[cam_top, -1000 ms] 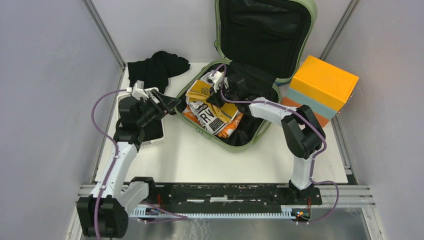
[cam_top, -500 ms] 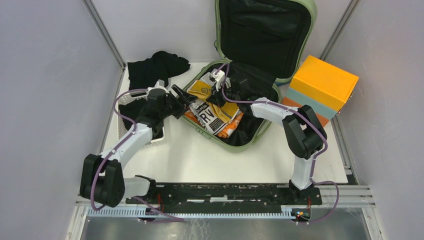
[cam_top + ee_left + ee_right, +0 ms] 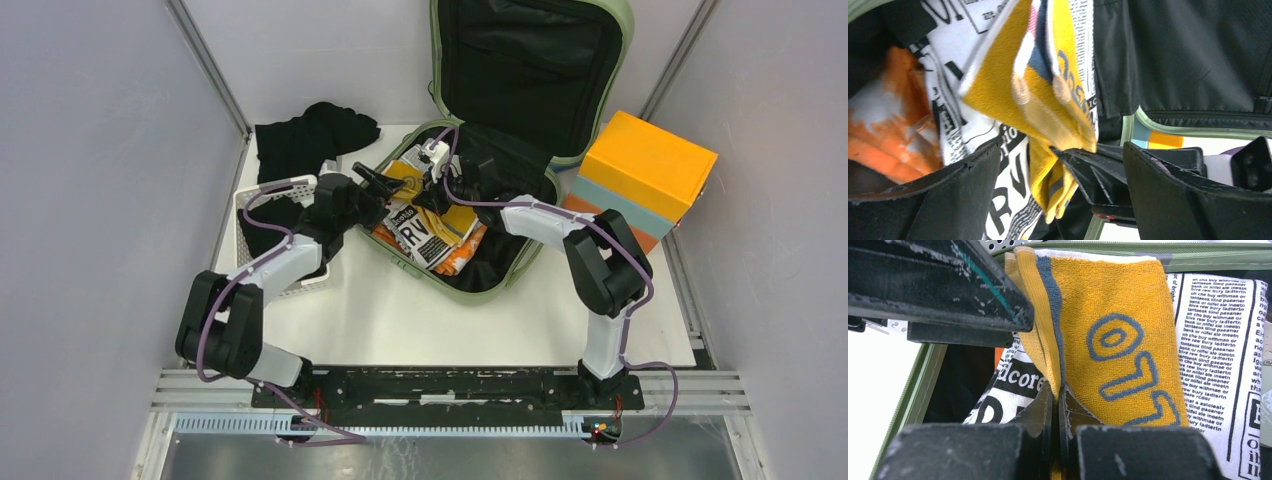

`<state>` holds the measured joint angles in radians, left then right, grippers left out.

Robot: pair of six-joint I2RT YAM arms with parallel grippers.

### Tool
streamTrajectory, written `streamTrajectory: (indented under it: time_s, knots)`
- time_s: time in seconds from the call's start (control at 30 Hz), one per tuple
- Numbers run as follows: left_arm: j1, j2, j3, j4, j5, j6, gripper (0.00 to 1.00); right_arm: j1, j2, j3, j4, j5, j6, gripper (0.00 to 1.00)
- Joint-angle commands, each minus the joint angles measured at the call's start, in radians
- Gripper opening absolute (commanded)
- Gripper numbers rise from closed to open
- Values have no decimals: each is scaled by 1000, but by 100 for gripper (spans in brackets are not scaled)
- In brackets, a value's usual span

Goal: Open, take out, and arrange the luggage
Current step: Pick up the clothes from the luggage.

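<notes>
The luggage (image 3: 530, 60), a sage-green suitcase, lies open with its black-lined lid standing against the back wall. Its tub holds a yellow towel (image 3: 405, 180) with blue marks, a black-and-white printed cloth (image 3: 420, 235) and an orange cloth (image 3: 460, 262). My right gripper (image 3: 1057, 390) is shut on a fold of the yellow towel (image 3: 1118, 330), lifting it a little. My left gripper (image 3: 1062, 150) is open at the tub's left side, and the towel's hanging edge (image 3: 1048, 90) dangles between its jaws with the right gripper's fingers (image 3: 1108, 170) just behind.
A white perforated basket (image 3: 262, 195) with dark cloth in it stands left of the suitcase. A heap of black clothes (image 3: 310, 135) lies behind it. An orange and light-blue box (image 3: 645, 175) sits at the right, against the suitcase.
My left arm has swung right from over the basket to the suitcase's left edge, and its jaws have spread wider. The right gripper has kept still, holding the towel.
</notes>
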<state>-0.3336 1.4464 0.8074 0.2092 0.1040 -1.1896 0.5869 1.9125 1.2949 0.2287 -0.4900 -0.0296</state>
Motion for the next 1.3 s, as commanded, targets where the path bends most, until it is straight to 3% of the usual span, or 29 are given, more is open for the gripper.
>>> streamTrajectory:
  time_s: [0.0,0.53,0.83,1.27]
  knots:
    - [-16,19,71,94,-60,-61,97,-1,6,22,50,-23,12,0]
    - [-27,126,80,113,-32,-186,95,-2,15,26,55,-23,16,0]
    - [-26,193,115,86,-24,-221,86,-2,10,21,53,-23,17,0]
    - [-15,146,144,-15,-100,-159,63,0,5,12,43,-22,8,0]
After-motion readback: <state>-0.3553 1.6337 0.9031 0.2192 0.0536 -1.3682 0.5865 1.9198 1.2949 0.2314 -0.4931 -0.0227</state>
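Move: The raised fold of the mustard towel, pinched by the right hand, lies about 3 cm ahead of the left hand, 3 cm to its right and 3 cm below. From the left hand, the printed cloth is some 8 cm back, 7 cm right and 8 cm down; the white basket is about 8 cm back, 22 cm left and 10 cm down. From the right hand the fold is roughly 3 cm ahead, 4 cm left, level. Left hand reaches forward, down and right, about 5 cm, its partly closing fingers straddling the still-pinched towel fold. ##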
